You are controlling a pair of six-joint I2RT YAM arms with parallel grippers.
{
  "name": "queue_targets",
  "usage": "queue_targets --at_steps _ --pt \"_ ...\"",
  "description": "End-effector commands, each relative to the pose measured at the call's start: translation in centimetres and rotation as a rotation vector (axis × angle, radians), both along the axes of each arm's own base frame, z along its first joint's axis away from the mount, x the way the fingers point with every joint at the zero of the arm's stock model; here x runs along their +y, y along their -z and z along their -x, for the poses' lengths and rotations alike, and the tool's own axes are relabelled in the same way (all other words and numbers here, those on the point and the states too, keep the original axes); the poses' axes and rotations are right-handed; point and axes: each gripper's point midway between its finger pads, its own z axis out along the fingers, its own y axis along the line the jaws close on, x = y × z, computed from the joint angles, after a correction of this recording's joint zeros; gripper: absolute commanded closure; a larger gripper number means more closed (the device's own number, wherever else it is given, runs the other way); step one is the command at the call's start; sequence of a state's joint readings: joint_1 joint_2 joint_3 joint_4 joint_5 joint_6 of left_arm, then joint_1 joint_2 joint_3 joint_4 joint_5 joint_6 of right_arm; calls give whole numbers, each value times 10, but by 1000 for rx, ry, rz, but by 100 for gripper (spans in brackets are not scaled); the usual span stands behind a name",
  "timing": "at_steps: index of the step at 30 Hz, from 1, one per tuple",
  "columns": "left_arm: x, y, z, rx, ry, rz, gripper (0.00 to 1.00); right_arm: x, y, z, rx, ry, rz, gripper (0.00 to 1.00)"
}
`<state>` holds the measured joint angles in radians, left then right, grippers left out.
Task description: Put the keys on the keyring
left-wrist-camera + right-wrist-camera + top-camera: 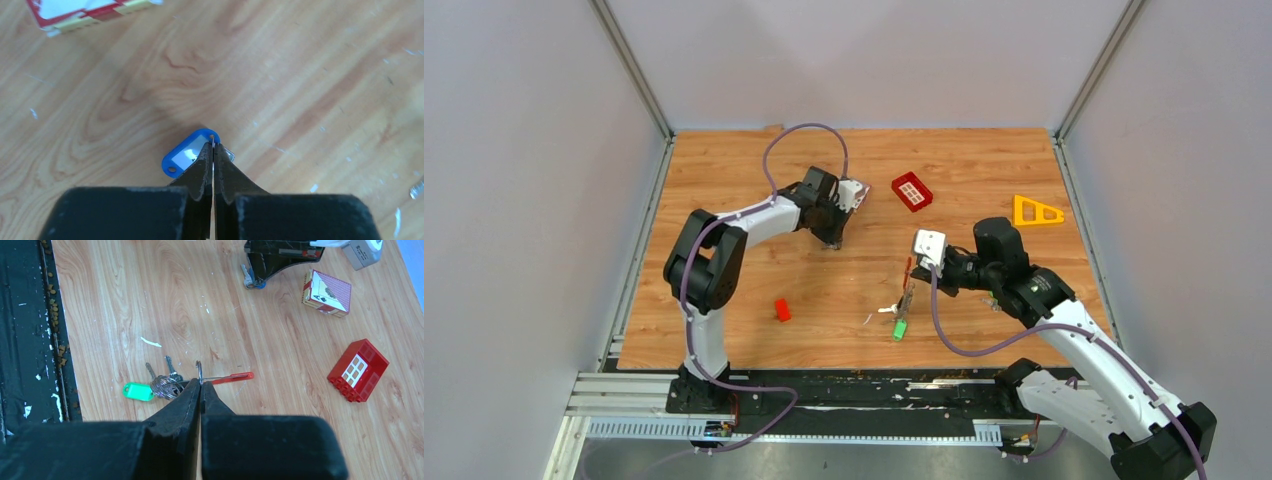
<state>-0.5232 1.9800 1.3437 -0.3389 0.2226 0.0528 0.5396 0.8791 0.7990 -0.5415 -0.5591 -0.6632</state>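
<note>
In the left wrist view my left gripper (214,146) is shut down at the wood on the thin wire loop of a key with a blue plastic head (182,156); a bit of silver metal (228,153) shows behind the fingers. From above, this gripper (832,240) is at mid-table. My right gripper (200,385) is shut on the keyring (199,370), a small metal ring with a red piece (232,376). A coil of wire rings (164,386), two silver keys (172,370) and a green head (138,391) lie at its left. The green head (900,328) lies on the table.
A red gridded tray (912,191) sits at the back centre and a yellow triangle (1036,211) at the right. A small red block (782,310) lies front left. A card box (326,292) stands beside the left gripper. The table's front edge and black rail (824,385) are near.
</note>
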Motion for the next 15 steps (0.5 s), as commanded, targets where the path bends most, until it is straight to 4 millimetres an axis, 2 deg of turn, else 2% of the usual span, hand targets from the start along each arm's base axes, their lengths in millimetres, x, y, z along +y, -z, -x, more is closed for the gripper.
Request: queue_targets --at_steps 1,5,7,12,15 --pt "-20 -55 19 -101 231 129 100 4 -11 0 -20 -22 -34 100" --pt "-26 -75 38 -134 406 168 100 6 -11 0 -16 -29 -33 100" --pt "-25 -77 48 -142 491 156 100 6 -11 0 -16 -30 -33 100" --pt "-19 -64 72 -183 705 38 100 6 -10 0 -13 -31 -31 100" --pt "-14 -51 80 -187 765 -39 100 6 -10 0 -14 -32 -31 100"
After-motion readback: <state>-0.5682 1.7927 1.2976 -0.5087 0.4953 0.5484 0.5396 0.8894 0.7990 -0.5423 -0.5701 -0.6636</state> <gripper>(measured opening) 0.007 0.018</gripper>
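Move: The ring I'm taking the blue-tagged key to is held in my right fingertips: from my left hand about 18 cm back, 15 cm to the right and 15 cm higher. The green tag hangs from that bunch, roughly 6 cm behind the ring and 8 cm lower. From my left hand the card box lies some 12 cm ahead and 4 cm right, and the red box 13 cm ahead and 15 cm right, both near table level. With my left fingers still shut on the blue tag, I draw it back about 6 cm and lift it nearly as far, edging slightly right towards the ring, while the wrist swings some 35 degrees clockwise. The climb levels off near the end as I keep drawing back. My right hand stays put and keeps its pinch on the ring. ##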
